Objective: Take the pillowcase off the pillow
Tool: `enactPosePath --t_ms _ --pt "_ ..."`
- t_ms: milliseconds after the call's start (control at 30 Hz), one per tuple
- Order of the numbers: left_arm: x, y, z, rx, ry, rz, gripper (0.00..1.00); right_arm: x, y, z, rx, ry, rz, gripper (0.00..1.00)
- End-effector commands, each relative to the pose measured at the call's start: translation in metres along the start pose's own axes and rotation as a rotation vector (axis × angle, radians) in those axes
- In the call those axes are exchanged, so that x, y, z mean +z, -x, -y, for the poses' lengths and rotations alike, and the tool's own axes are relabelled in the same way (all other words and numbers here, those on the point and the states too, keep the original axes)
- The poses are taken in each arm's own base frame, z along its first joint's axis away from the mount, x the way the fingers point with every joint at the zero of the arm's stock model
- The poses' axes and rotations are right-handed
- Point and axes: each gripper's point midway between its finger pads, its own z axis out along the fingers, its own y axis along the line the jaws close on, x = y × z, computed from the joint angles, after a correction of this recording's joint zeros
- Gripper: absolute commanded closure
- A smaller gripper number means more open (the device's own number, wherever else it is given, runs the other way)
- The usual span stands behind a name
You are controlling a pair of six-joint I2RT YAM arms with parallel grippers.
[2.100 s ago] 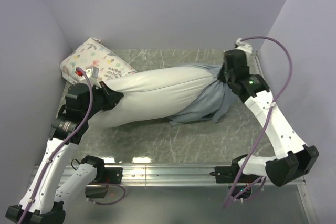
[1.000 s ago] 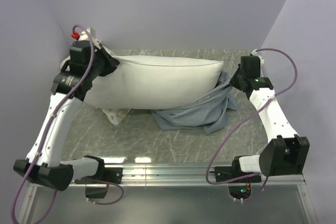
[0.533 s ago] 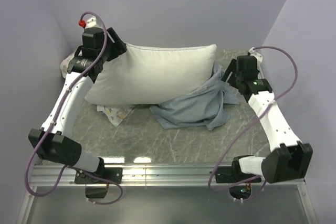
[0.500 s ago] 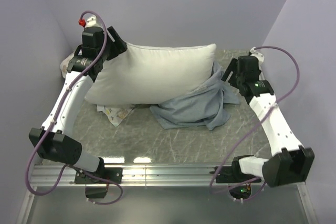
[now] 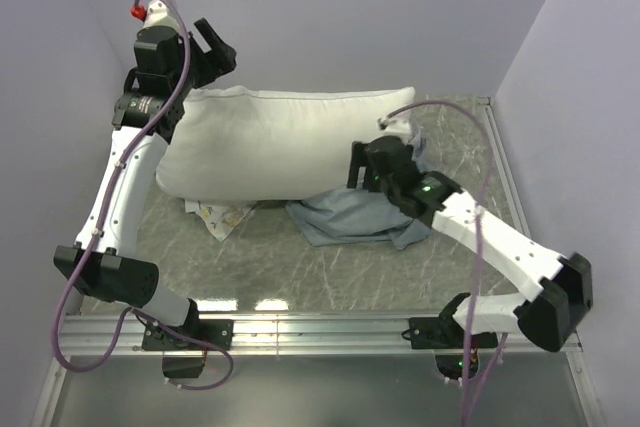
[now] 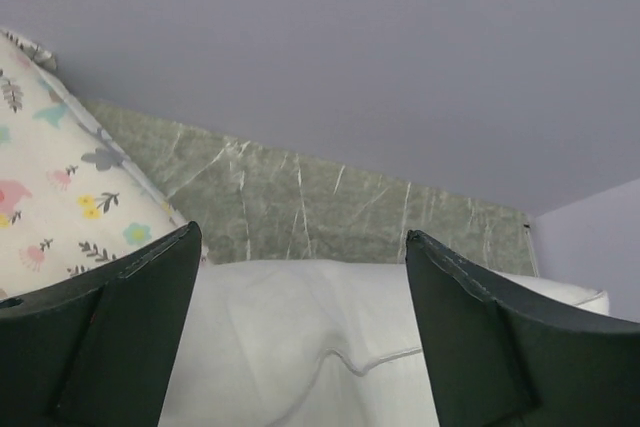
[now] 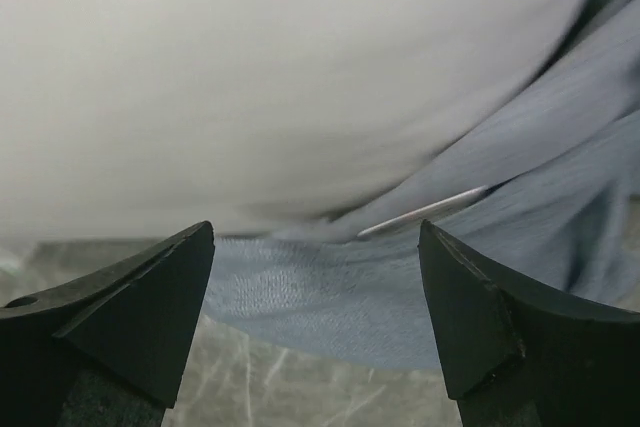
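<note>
The plump white pillow (image 5: 280,142) lies bare across the back of the table, with its right end resting on the crumpled blue-grey pillowcase (image 5: 350,219). My left gripper (image 5: 222,47) hangs open above the pillow's left corner and touches nothing. In the left wrist view the pillow (image 6: 330,347) shows below the left gripper (image 6: 302,232). My right gripper (image 5: 355,172) is open, low over the pillowcase at the pillow's front right edge. The right wrist view shows the pillowcase (image 7: 330,287) and the pillow (image 7: 250,77) ahead of the right gripper (image 7: 316,227), with nothing between its fingers.
A floral-print pillow (image 6: 50,197) sits behind the pillow's left end, and a printed corner (image 5: 218,215) peeks from under its front. Grey walls close off the back and both sides of the marble table (image 5: 300,267). A metal rail (image 5: 320,325) runs along the near edge.
Both grippers have opened. The left let go of the pillow's corner and rose. The right released the pillowcase and swung left toward the pillow. The pillow has settled lower.
</note>
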Motion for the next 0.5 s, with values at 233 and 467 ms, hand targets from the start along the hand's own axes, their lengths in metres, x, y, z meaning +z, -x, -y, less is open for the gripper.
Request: enactPosePath --t_ms 233,467 --pt "-0.039 -0.036 0.045 0.134 -0.017 -0.098 0.11 0.047 -0.066 -0.012 -0.065 -0.082 -0.109 0.10" --pt "-0.087 -0.140 0.055 0.125 -0.068 -0.201 0.09 0.056 -0.069 -0.022 -0.075 -0.072 -0.138 0.37"
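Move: The pillowcase's fold under the white pillow's near edge lies roughly 12 cm below the right gripper and 3 cm to its left, level with it fore and aft. The pillow's middle is about 9 cm ahead of that gripper, 15 cm left and 8 cm below. From the left gripper, the pillow's middle lies some 6 cm back, 10 cm right and 25 cm below; that pillowcase fold is about 15 cm back, 22 cm right and 30 cm below. Drop the open right gripper about 11 cm and slightly left to the pillowcase at the pillow's near edge, tipping it some 10 degrees further down, then start closing the fingers around the fabric. Meanwhile lift the left gripper a little, then swing it right, back and down over the pillow's middle, about 10 cm each to the right and back, turning clockwise with its fingers wide open. ##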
